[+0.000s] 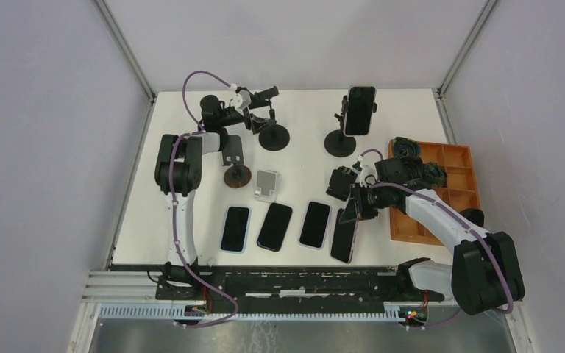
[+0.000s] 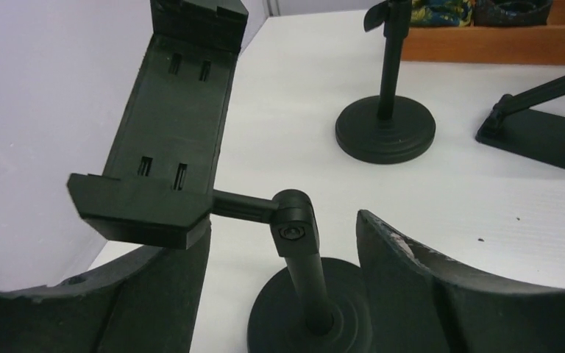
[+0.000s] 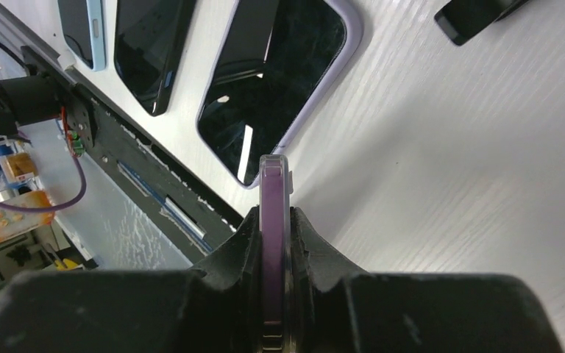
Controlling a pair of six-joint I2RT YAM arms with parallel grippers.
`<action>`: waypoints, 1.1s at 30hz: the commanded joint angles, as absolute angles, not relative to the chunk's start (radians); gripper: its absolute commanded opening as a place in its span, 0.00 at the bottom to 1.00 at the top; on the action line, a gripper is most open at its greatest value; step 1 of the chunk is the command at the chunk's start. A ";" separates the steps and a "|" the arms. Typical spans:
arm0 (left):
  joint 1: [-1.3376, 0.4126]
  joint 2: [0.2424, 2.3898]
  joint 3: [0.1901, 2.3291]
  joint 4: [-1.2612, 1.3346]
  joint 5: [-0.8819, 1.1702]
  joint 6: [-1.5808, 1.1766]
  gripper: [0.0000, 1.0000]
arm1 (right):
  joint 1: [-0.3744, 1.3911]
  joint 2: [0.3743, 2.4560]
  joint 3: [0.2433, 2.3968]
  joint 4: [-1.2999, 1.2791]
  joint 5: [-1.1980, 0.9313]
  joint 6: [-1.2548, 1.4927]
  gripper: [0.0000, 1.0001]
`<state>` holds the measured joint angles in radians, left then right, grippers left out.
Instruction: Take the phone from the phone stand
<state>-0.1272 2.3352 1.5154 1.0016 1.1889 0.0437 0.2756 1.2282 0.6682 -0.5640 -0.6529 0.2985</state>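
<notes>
A black phone (image 1: 360,110) stands clamped upright in a black phone stand (image 1: 340,143) at the back middle of the table. My left gripper (image 1: 261,110) is open at the neighbouring empty stand (image 1: 274,137); in the left wrist view its fingers (image 2: 154,294) flank that stand's post (image 2: 305,272), and the empty cradle (image 2: 169,125) hangs over the left one. My right gripper (image 1: 354,207) is shut on a purple-edged phone (image 3: 274,184), held edge-on low over the table at the right end of a row of phones.
Three phones (image 1: 274,226) lie face up in a row near the front edge. A small white stand (image 1: 267,184), a round brown base (image 1: 237,175) and a black holder (image 1: 337,182) sit mid-table. A wooden tray (image 1: 452,193) lies at the right.
</notes>
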 commanded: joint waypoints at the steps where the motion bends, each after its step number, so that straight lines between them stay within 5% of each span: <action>1: -0.108 2.323 1.487 1.097 1.184 0.035 0.83 | 0.294 1.203 0.644 -0.447 -0.618 0.327 0.01; 3: -0.094 2.303 1.488 1.095 1.182 0.029 0.97 | 0.296 1.206 0.621 -0.413 -0.592 0.328 0.04; 8: -0.066 2.229 1.492 1.042 1.155 0.017 1.00 | 0.296 1.247 0.589 -0.306 -0.561 0.334 0.12; 13: -0.065 2.134 1.533 0.832 1.104 0.072 1.00 | 0.295 1.279 0.621 -0.279 -0.449 0.313 0.36; 22: -0.063 1.983 1.705 0.083 0.943 0.452 1.00 | 0.296 1.187 0.608 -0.318 -0.170 0.327 0.79; 33: -0.031 1.816 1.763 -0.389 0.899 0.576 1.00 | 0.331 1.019 0.343 -0.237 -0.338 0.451 0.81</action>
<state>-0.0502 1.9068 1.7462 -0.1684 0.9264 0.4755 0.3058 1.0374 0.4473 -0.3042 -0.2531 0.3733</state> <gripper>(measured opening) 0.997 0.813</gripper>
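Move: The phone still pinched in the right hand is to lie flat on a spot some 5 cm back, 1 cm to the left and 6 cm below that hand. The lilac phone lies about 9 cm left and 2 cm back; the folding stand is some 11 cm ahead, straight out. For the left hand, the empty tall stand is about 3 cm right and 2 cm back, roughly level; the round-based stand is some 12 cm back, 9 cm left and 8 cm lower. The tilted phone is lowered a further 1.5 cm towards the table by the right hand, whose fingers then open and let go as the hand swings forward and right about 6 cm and tips some 20 degrees more downward, finally drawing back and down. The left hand, already opening, spreads wide, backs off leftward from the tall stand's pole, then rises about 13 cm, still drifting left. ##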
